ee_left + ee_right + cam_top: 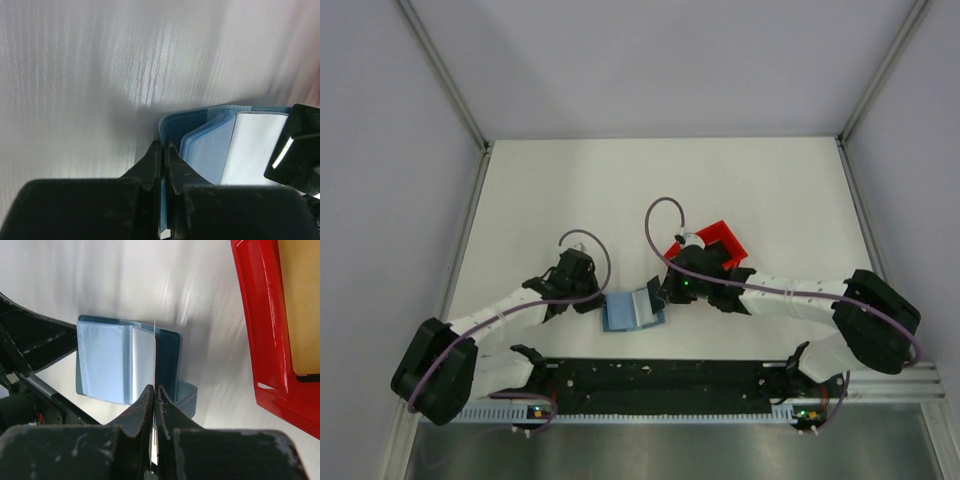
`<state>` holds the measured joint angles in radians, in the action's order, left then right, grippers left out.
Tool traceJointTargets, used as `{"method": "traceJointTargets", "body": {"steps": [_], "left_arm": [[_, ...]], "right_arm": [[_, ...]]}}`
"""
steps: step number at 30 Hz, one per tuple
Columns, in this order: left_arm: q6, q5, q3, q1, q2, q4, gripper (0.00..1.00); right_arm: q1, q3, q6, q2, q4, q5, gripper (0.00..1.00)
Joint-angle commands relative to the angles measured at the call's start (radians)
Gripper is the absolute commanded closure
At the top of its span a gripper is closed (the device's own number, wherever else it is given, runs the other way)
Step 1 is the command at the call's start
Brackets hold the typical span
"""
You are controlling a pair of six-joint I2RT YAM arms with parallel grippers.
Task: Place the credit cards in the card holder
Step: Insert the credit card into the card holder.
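The teal-blue card holder (pixel 632 310) lies open on the table between the two arms, its shiny pockets (pixel 107 360) facing up. My left gripper (pixel 163 145) is shut on the holder's left cover edge (pixel 172 125). Over the holder's right half, my right gripper (pixel 155 388) is shut on a thin black credit card (pixel 155 357), seen edge-on with its far end down among the pockets. From the left wrist that card (pixel 252 150) shows as a black face over the open holder. Another credit card, tan (pixel 300 305), lies in the red bin.
The red bin (pixel 718 243) stands just behind and right of my right gripper (pixel 663 293), its wall (pixel 252 335) close to the holder. My left gripper (pixel 592 303) lies low by the holder's left side. Grey walls enclose the white table.
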<state>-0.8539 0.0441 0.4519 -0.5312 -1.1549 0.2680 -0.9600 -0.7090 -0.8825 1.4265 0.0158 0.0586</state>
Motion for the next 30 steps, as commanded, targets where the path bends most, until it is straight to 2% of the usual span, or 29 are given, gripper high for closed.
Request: {"method": "traceJointTargets", "body": {"steps": [1,6,14,18,23,30], "left_arm": [[0.021,-0.015,0.004,-0.001,-0.003,-0.026,1.0],[0.021,0.002,0.007,0.0,-0.009,-0.046,1.0],[0.012,-0.007,-0.001,-0.001,-0.017,-0.052,1.0],[0.01,-0.01,-0.013,-0.001,-0.026,-0.064,1.0],[0.006,-0.016,-0.027,-0.001,-0.032,-0.075,1.0],[-0.005,-0.021,-0.036,-0.001,-0.029,-0.075,1.0]], "right_arm": [[0.001,-0.055,0.043,0.024,0.044,-0.02,1.0],[-0.025,-0.083,0.069,0.098,0.052,-0.032,1.0],[-0.056,-0.119,0.094,0.123,-0.005,-0.054,1.0],[-0.054,-0.109,0.054,0.147,-0.08,-0.146,1.0],[-0.046,-0.04,-0.032,0.167,-0.209,-0.193,1.0],[-0.013,0.063,-0.102,0.132,-0.28,-0.166,1.0]]}}
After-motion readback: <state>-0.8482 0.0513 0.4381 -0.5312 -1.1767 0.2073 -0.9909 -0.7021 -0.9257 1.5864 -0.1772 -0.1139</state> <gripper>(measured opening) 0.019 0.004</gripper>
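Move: The credit card in the right gripper's still-closed fingers is bound for the card holder's clear sleeve, about 4 cm left of the right hand, 2 cm back and 6 cm below. The holder's blue pages lie some 9 cm left and 2 cm back, equally low; the red box is roughly 10 cm ahead and 10 cm right. From the left hand, that sleeve is about 9 cm right, 1 cm back and 1 cm lower. Down first by about 2 cm and a little back, the right hand then swings left, still easing back and rising slightly, carrying the pinched black card over the card holder towards the clear sleeve. It ends by sinking again, about 4 cm left of its start and some 10 degrees counter-clockwise. The left hand keeps the holder's left edge pinched, almost still. ##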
